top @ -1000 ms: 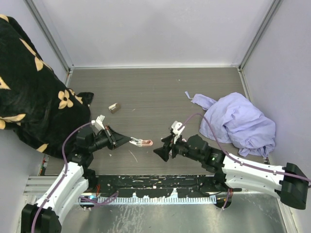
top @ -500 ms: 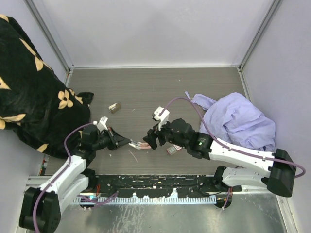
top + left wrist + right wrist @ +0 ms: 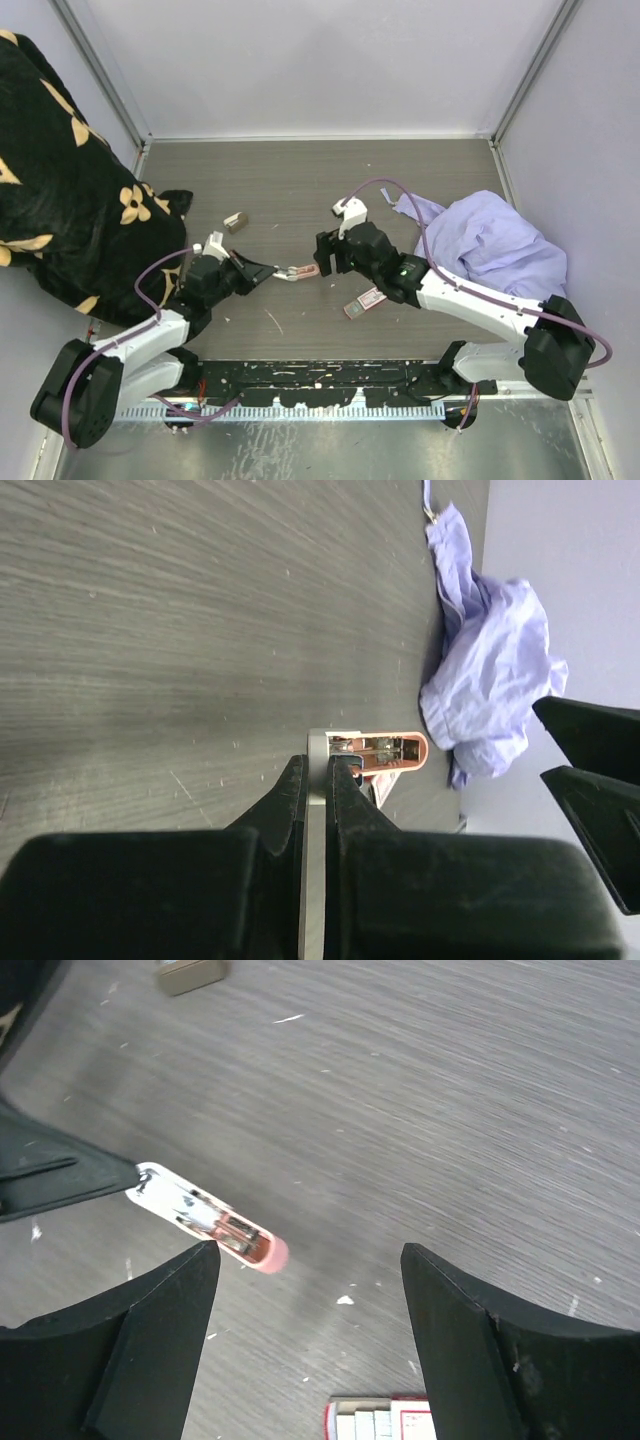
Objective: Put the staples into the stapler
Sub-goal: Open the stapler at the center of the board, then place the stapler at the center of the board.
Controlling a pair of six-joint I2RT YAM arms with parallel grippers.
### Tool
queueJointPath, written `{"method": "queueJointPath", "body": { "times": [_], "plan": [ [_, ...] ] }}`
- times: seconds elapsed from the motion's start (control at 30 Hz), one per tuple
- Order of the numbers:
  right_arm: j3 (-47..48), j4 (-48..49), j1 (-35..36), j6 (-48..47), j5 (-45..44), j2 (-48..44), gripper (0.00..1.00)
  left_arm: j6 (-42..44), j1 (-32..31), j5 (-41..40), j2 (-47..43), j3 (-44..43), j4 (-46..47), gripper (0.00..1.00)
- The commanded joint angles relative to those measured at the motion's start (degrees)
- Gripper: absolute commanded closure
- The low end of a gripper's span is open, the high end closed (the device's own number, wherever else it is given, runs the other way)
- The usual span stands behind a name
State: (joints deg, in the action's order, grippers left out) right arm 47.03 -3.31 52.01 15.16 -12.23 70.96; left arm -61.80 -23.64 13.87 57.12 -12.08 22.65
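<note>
The stapler (image 3: 298, 271) is small, pink and white, swung open with its metal channel showing (image 3: 210, 1222). My left gripper (image 3: 268, 272) is shut on its silver rear end (image 3: 318, 765) and holds it just above the table. My right gripper (image 3: 320, 258) is open at the stapler's pink tip, and nothing sits between its fingers (image 3: 308, 1255). The staples (image 3: 364, 303), a red-and-white box with its tray slid out (image 3: 385, 1420), lie on the table below the right wrist.
A crumpled purple cloth (image 3: 500, 250) lies at the right, also in the left wrist view (image 3: 490, 680). A black blanket with tan flowers (image 3: 70, 200) fills the left side. A small tan block (image 3: 236, 221) sits farther back (image 3: 190, 972).
My right arm has moved away from the table's front edge to the stapler's tip, uncovering the staples box. My left gripper has carried the stapler slightly away from the front edge.
</note>
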Motion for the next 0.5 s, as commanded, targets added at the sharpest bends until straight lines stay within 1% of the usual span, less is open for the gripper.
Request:
{"method": "queueJointPath", "body": {
  "times": [0.0,0.13,0.3,0.4,0.47],
  "plan": [
    [-2.58,2.00,-4.28,6.63,-4.16,-3.51,0.21,-3.23,-3.34,-12.91,4.56,-2.55,12.13,1.00],
    [-4.73,2.94,-6.60,7.98,-4.03,-4.77,0.21,-4.90,-7.16,-17.14,12.71,-5.90,18.22,1.00],
    [-6.09,3.31,-7.69,8.25,-4.43,-6.93,0.20,-7.70,-10.90,-22.38,23.75,-8.41,27.67,1.00],
    [-6.84,3.31,-8.11,8.09,-4.45,-8.39,0.21,-7.60,-12.33,-24.36,27.49,-10.42,28.57,1.00],
    [-7.31,3.31,-8.23,8.05,-4.79,-9.20,0.20,-7.79,-12.95,-24.13,30.42,-12.35,28.72,1.00]
  ]
}}
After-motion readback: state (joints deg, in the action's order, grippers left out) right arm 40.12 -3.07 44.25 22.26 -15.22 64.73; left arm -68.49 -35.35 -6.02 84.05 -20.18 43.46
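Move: The left hand grips the opened stapler by one end. The centre of the board lies about 10 cm to that hand's right, 5 cm ahead and some 8 cm below. The staple box is about 19 cm right of and 7 cm nearer than the left hand. From the empty right hand, the stapler is about 6 cm left, 4 cm back and 7 cm below, and the box some 8 cm right, 11 cm back and 15 cm down. Left hand carries the gripped stapler 7 cm forward-right towards the board's centre; the open right hand shifts 6 cm right. ##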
